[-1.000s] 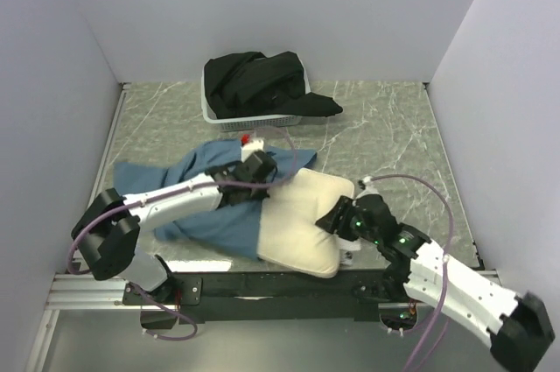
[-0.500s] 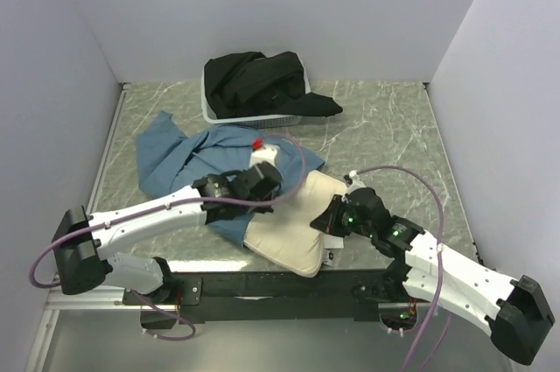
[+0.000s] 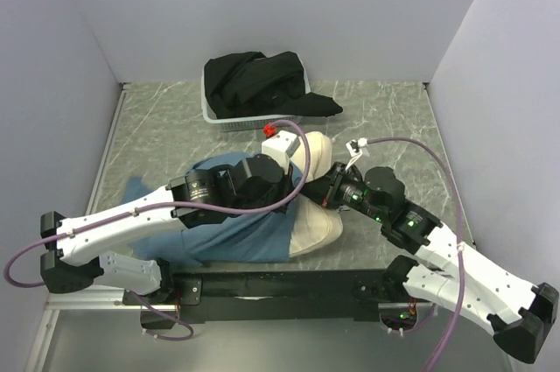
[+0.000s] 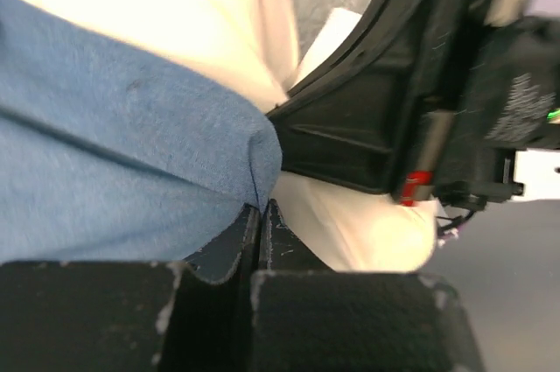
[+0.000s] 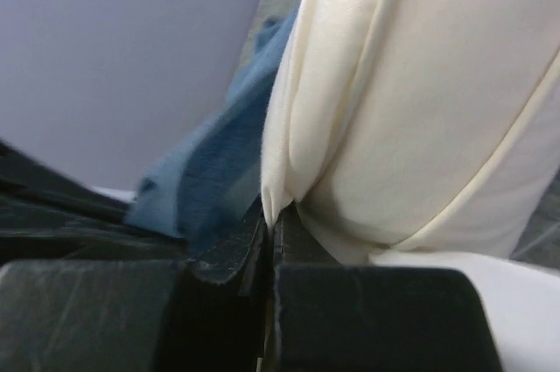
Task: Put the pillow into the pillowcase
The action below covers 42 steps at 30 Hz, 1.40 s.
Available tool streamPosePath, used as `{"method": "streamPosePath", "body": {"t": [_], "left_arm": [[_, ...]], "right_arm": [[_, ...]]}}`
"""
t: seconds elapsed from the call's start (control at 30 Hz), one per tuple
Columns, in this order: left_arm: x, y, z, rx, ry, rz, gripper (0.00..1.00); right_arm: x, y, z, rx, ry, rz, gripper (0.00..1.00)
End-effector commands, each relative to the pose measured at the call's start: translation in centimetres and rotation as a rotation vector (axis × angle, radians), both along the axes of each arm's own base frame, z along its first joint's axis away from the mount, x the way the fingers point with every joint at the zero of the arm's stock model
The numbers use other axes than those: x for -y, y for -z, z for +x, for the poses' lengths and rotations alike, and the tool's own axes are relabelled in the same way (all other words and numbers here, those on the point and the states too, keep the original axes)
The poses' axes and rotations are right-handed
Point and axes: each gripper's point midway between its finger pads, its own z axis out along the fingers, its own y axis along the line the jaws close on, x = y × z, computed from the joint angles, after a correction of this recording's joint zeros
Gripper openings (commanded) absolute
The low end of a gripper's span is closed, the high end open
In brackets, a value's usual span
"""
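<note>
The cream pillow (image 3: 317, 151) stands tilted at mid-table, its lower left part covered by the slate-blue pillowcase (image 3: 236, 241). My left gripper (image 3: 302, 186) is shut on the pillowcase's edge. In the left wrist view the jaws (image 4: 261, 207) pinch a fold of the blue pillowcase (image 4: 131, 144) against the pillow (image 4: 201, 22). My right gripper (image 3: 331, 190) meets it from the right. In the right wrist view it (image 5: 271, 219) is shut on a thin fold of the pillow (image 5: 420, 109), with the pillowcase (image 5: 219, 171) just behind.
A white basket (image 3: 223, 118) holding a black cloth (image 3: 262, 79) stands at the back, close behind the pillow. Grey walls close in the left, right and far sides. The two grippers meet closely at the table's middle.
The right gripper has shut on the pillow's edge. The left arm has dragged the pillowcase rightward over the pillow, and the pillow has tipped up toward the basket.
</note>
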Motion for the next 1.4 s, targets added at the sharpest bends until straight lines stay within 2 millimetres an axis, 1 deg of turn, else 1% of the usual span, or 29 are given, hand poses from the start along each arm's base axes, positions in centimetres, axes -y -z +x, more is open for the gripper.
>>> {"method": "streamPosePath", "body": {"t": [0.0,0.07,0.13,0.2,0.23,0.27,0.3,0.33,0.37,0.4,0.43,0.47,0.5,0.53,0.57,0.6,0.63,0.67,0.73,0.77,0.8,0.83,0.87,0.93,0.97,1.07,1.2,1.3,1.37], "left_arm": [[1.9,-5.8,1.7,0.057,-0.03,-0.209,0.02],[0.5,-6.5,3.7,0.063,-0.058,-0.256,0.02],[-0.7,-7.4,5.6,0.068,-0.076,-0.288,0.02],[-0.9,-9.1,7.0,0.098,-0.076,-0.301,0.01],[0.3,-8.5,7.6,0.072,-0.039,-0.284,0.01],[1.2,-11.4,7.6,0.109,0.004,-0.317,0.01],[2.2,-11.8,7.2,0.097,0.047,-0.311,0.01],[4.6,-11.1,6.4,0.069,0.109,-0.286,0.01],[5.3,-14.2,5.4,0.122,0.148,-0.319,0.01],[5.5,-14.1,5.1,0.14,0.126,-0.277,0.01],[6.6,-14.2,3.4,0.156,0.157,-0.26,0.01],[6.2,-14.3,3.6,0.163,0.114,-0.248,0.01],[5.8,-13.4,3.5,0.139,0.094,-0.238,0.01],[4.9,-14.2,3.2,0.139,0.079,-0.285,0.01],[5.1,-10.8,3.0,0.084,0.07,-0.255,0.01],[4.9,-9.8,2.5,0.059,0.074,-0.268,0.01],[4.3,-10.5,2.2,0.061,0.063,-0.33,0.01],[4.1,-6.6,1.9,-0.011,0.034,-0.297,0.01],[2.8,-4.7,1.9,-0.045,-0.027,-0.31,0.01],[2.4,-1.4,1.7,-0.098,-0.064,-0.284,0.01],[1.3,-0.6,2.0,-0.099,-0.116,-0.289,0.01],[0.8,0.5,1.7,-0.134,-0.157,-0.299,0.01],[-0.1,3.8,1.5,-0.16,-0.19,-0.249,0.01],[-1.7,5.9,1.3,-0.17,-0.262,-0.224,0.01],[-2.5,8.2,0.9,-0.198,-0.288,-0.188,0.01],[-3.7,10.8,0.3,-0.218,-0.299,-0.133,0.03],[-2.7,11.0,-0.7,-0.202,-0.209,-0.09,0.04],[-0.7,9.2,-1.2,-0.176,-0.117,-0.1,0.01],[0.5,5.6,-0.9,-0.127,-0.069,-0.149,0.01]], "right_arm": [[-0.3,3.9,0.7,-0.014,0.037,-0.055,0.0],[0.4,6.9,0.3,-0.052,0.053,-0.094,0.0],[0.6,8.3,-0.4,-0.082,0.054,-0.079,0.0],[0.3,9.7,-1.2,-0.101,0.036,-0.08,0.0],[0.3,9.8,-1.3,-0.105,0.032,-0.085,0.0],[0.1,9.2,-1.3,-0.09,0.024,-0.083,0.0],[0.1,8.2,-1.1,-0.065,0.023,-0.08,0.0],[1.1,8.6,-0.8,-0.078,0.063,-0.14,0.0],[1.4,5.6,0.0,-0.01,0.087,-0.142,0.0],[2.6,3.4,0.5,0.039,0.128,-0.131,0.0],[3.8,2.4,0.8,0.064,0.174,-0.154,0.0],[4.5,-0.1,0.9,0.118,0.191,-0.131,0.0],[5.3,-1.4,0.9,0.144,0.213,-0.112,0.0],[5.5,-1.3,0.8,0.137,0.212,-0.123,0.0],[5.1,-1.1,0.4,0.128,0.176,-0.125,0.0],[4.5,0.4,0.5,0.094,0.156,-0.158,0.0],[4.1,1.4,0.5,0.074,0.14,-0.176,0.0],[3.5,4.3,0.5,0.016,0.114,-0.219,0.0],[2.5,5.5,0.7,-0.001,0.094,-0.196,0.0],[2.1,7.0,0.3,-0.034,0.071,-0.193,0.0],[1.7,7.6,0.2,-0.047,0.055,-0.187,0.0],[1.6,7.8,0.3,-0.048,0.058,-0.187,0.0],[1.8,8.0,0.4,-0.048,0.064,-0.201,0.0],[2.3,8.1,0.7,-0.045,0.086,-0.222,0.0],[2.4,7.4,0.8,-0.027,0.091,-0.225,0.0],[2.5,6.8,0.8,-0.015,0.091,-0.223,0.0],[2.3,6.5,1.2,-0.014,0.096,-0.235,0.0],[1.6,5.5,1.2,-0.014,0.065,-0.226,0.0],[1.5,4.3,1.4,0.009,0.07,-0.216,0.03]]}}
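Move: The left hand grips the blue pillowcase near its mouth. The pillow's bare cream end is about 7 cm to its right, level fore and aft, and hangs some 10 cm lower; the bulk of the pillowcase sags about 20 cm to its left, 7 cm back and 18 cm below. The right hand pinches the pillow's end, with the pillowcase mouth roughly 7 cm to its left, straight across and slightly lower. Still pinching pillowcase and pillow, the two hands shake them. The left swings forward and up about 8 cm each, veering right on the rise, then draws back and plunges some 20 cm, bearing left. The right pumps down 15 cm, up, and down again, finishing about 11 cm lower and a little to its right, fingers tipped some 20 degrees further down. ##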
